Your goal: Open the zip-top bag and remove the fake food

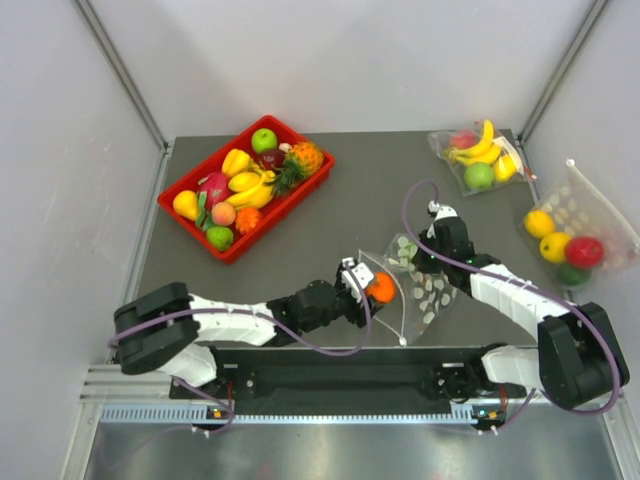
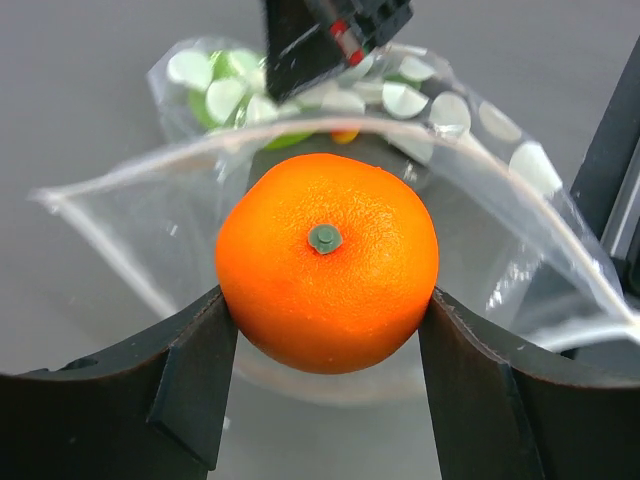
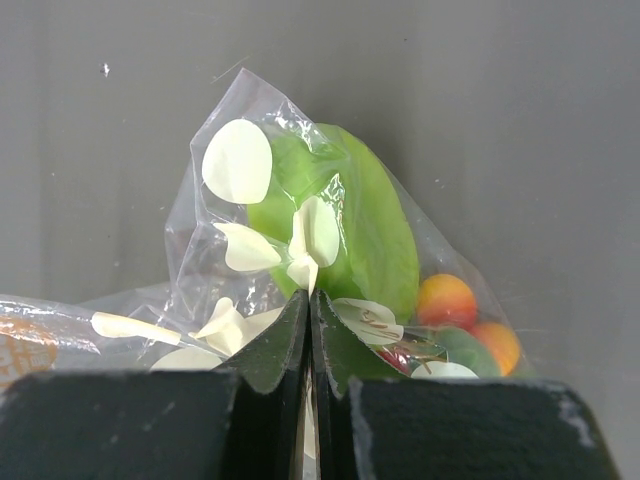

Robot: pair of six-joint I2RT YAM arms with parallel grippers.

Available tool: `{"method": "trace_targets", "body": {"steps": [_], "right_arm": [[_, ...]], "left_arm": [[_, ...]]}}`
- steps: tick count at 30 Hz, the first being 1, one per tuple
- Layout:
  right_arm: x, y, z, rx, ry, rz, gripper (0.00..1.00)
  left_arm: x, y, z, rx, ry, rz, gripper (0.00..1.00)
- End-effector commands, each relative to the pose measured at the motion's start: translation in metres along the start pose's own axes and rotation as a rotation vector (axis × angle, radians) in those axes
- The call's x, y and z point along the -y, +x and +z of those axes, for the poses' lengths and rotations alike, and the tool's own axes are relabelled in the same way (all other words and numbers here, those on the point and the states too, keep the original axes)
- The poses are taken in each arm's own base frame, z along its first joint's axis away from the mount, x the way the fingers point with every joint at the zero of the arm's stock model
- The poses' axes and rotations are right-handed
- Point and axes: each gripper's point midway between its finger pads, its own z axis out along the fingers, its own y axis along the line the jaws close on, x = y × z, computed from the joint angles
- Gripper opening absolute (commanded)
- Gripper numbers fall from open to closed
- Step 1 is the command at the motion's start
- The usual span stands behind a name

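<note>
My left gripper (image 2: 326, 312) is shut on the orange fake fruit (image 2: 327, 262), one finger on each side of it. In the top view this orange (image 1: 380, 288) sits at the open mouth of the dotted zip-top bag (image 1: 428, 287), whose rim (image 2: 120, 180) arcs behind it. My right gripper (image 3: 308, 302) is shut on a fold of the bag's plastic (image 3: 240, 165) at its far end (image 1: 432, 252). A green fruit (image 3: 375, 225) and a peach-coloured one (image 3: 446, 298) lie inside the bag.
A red tray (image 1: 312, 178) of mixed fruit stands at the back left. A clear bag with bananas (image 1: 480, 155) and a green apple lies at the back right. A bigger dotted bag of yellow and red fruit (image 1: 572, 238) lies at the right edge.
</note>
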Motion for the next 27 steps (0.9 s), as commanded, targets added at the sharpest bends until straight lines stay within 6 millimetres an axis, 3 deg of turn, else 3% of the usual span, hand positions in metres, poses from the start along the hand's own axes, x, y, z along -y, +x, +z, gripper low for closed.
{"method": "trace_targets", "body": {"steps": [1,5,8,12,13,15,16,18,19,20,22,24,27], "right_arm": [[0.007,-0.018,-0.001,0.025,0.03,0.008,0.0],[0.007,-0.02,0.001,0.026,0.028,0.013,0.0],[0.006,-0.022,0.001,0.029,0.024,0.016,0.0],[0.005,-0.02,0.0,0.029,0.02,0.015,0.0],[0.006,-0.02,0.0,0.029,0.018,0.015,0.0],[0.006,-0.02,-0.001,0.031,0.02,0.016,0.0],[0.006,-0.019,-0.001,0.031,0.018,0.017,0.0],[0.006,-0.02,-0.002,0.035,0.017,0.016,0.0],[0.006,-0.02,-0.002,0.037,0.018,0.017,0.0],[0.006,-0.02,-0.003,0.041,0.015,0.017,0.0],[0.006,-0.019,-0.004,0.042,0.015,0.015,0.0],[0.002,-0.019,-0.005,0.038,-0.01,0.013,0.0],[0.002,-0.018,-0.006,0.039,-0.014,0.01,0.0]], "left_arm": [[-0.012,0.0,-0.023,-0.018,-0.054,-0.017,0.2],[-0.022,-0.006,-0.044,-0.018,-0.092,-0.019,0.2],[-0.032,-0.022,-0.061,0.013,-0.129,-0.043,0.2],[-0.071,-0.027,-0.075,-0.025,-0.249,-0.139,0.21],[-0.095,-0.029,-0.078,-0.027,-0.317,-0.184,0.21],[-0.12,-0.038,-0.083,-0.033,-0.38,-0.231,0.21],[-0.149,-0.043,-0.09,-0.019,-0.454,-0.262,0.21],[-0.178,-0.063,-0.096,0.024,-0.522,-0.303,0.22],[-0.206,-0.069,-0.106,0.045,-0.597,-0.324,0.22],[-0.223,-0.084,-0.107,0.071,-0.635,-0.334,0.22],[-0.26,-0.093,-0.119,0.085,-0.733,-0.347,0.22],[-0.288,-0.106,-0.116,0.093,-0.784,-0.356,0.22],[-0.333,-0.105,-0.11,0.068,-0.854,-0.362,0.22]]}}
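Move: The left gripper already holds the orange, raised over the open mouth of the bag. The red tray's middle lies about 25 cm ahead of this hand, 30 cm to its left and 9 cm below. In the tray, the pineapple is some 32 cm ahead and 17 cm left of the hand, the peach 19 cm ahead and 35 cm left. From the right gripper, which pinches the bag, the tray is about 15 cm ahead and 39 cm left. Keep the orange pinched and carry the left gripper away from the bag's mouth, first left and a little up, then in a fast sweep forward-left to the red tray, about 30 cm across and 10 cm up in all. Swing the wrist some 50 degrees counter-clockwise on the way. Keep the right gripper shut on the bag, almost in place. ##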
